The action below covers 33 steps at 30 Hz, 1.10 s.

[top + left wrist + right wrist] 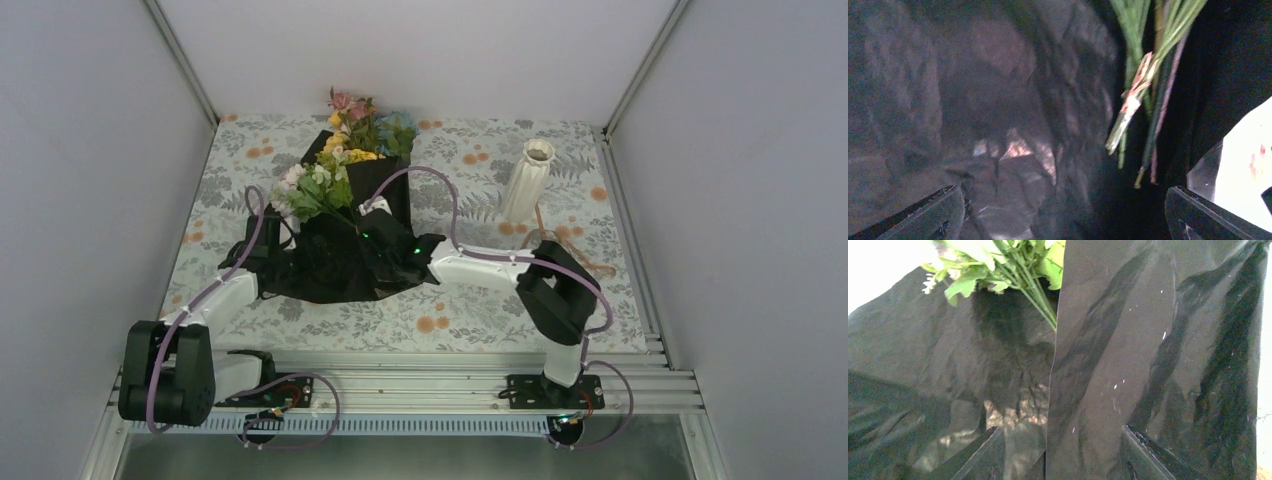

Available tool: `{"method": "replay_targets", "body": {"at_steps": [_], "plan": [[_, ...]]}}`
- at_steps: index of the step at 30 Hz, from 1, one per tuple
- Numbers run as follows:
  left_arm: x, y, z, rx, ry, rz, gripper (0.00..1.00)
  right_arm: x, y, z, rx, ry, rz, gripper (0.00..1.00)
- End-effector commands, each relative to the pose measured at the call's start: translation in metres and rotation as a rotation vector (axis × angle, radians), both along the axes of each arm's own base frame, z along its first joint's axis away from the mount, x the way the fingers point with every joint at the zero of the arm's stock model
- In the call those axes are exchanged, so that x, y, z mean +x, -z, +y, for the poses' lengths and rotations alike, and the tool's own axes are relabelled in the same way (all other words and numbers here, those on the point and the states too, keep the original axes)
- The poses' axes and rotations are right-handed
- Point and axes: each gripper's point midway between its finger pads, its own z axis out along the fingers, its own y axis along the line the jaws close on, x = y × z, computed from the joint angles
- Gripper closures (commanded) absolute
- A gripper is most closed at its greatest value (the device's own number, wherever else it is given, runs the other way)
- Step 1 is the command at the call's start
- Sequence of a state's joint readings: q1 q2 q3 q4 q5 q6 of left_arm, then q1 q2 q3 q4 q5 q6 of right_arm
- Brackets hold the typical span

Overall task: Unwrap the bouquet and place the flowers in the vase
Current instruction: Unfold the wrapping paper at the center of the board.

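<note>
The bouquet lies at the centre-left of the table, its black sheet partly spread, with one flap standing up behind. The flowers stick out at the far end, and a white and green bunch leans left. Bare green stems lie on the sheet in the left wrist view. My left gripper is open wide over crumpled sheet at the bouquet's left side. My right gripper is open, with an upright fold of sheet between its fingers. The white ribbed vase stands upright at the back right.
A floral-print tablecloth covers the table. A thin brown string lies right of the vase. Grey walls close in the left, back and right. Metal rails run along the near edge by the arm bases.
</note>
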State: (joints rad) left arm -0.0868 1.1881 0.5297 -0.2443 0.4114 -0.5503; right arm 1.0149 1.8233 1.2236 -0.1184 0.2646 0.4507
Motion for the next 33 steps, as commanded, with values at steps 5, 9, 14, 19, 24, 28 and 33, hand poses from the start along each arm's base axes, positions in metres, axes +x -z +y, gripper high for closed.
{"method": "replay_targets", "body": {"at_steps": [5,9,14,19,24,28,33], "plan": [[-0.005,0.013,0.006,0.005,-0.020,0.012,0.00,0.028,0.005,0.015,-0.085,0.091,-0.058,0.42],[-0.004,0.018,0.008,0.015,-0.026,0.034,0.00,0.040,0.012,0.018,-0.146,0.119,-0.058,0.52],[-0.003,0.022,0.010,0.025,-0.030,0.044,0.00,0.049,0.011,0.009,-0.188,0.154,-0.075,0.80],[-0.002,0.024,0.012,0.030,-0.036,0.055,0.00,0.053,-0.011,-0.015,-0.216,0.211,-0.129,0.96],[-0.001,0.029,0.014,0.041,-0.046,0.072,0.00,0.058,-0.030,-0.041,-0.211,0.250,-0.164,0.96],[-0.001,0.031,0.016,0.047,-0.054,0.082,0.00,0.067,-0.035,-0.065,-0.213,0.282,-0.171,0.96],[0.000,0.033,0.022,0.075,-0.076,0.090,0.00,0.083,-0.038,-0.106,-0.228,0.351,-0.175,0.96]]}}
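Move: The right hand's target, the edge of the wrapping paper's right flap, lies about 4 cm ahead, 2 cm left and 2 cm below. The stem ends are 9 cm under this hand, about 1 cm to the left; the green leaves lie 11 cm ahead, 9 cm left and 7 cm down. The left hand has the spread paper some 6 cm straight below, and the flap edge about 4 cm ahead, 11 cm right and 3 cm higher. Slide the right gripper forward about 4 cm, slightly left and down, over the flap edge, and shut the half-open fingers to pinch it. Keep hold and pull it right some 9 cm, also rising and easing forward, the wrist turning about 15 degrees clockwise. Meanwhile lower the wide-open left gripper about 3.5 cm towards the spread paper, drifting slightly back. ##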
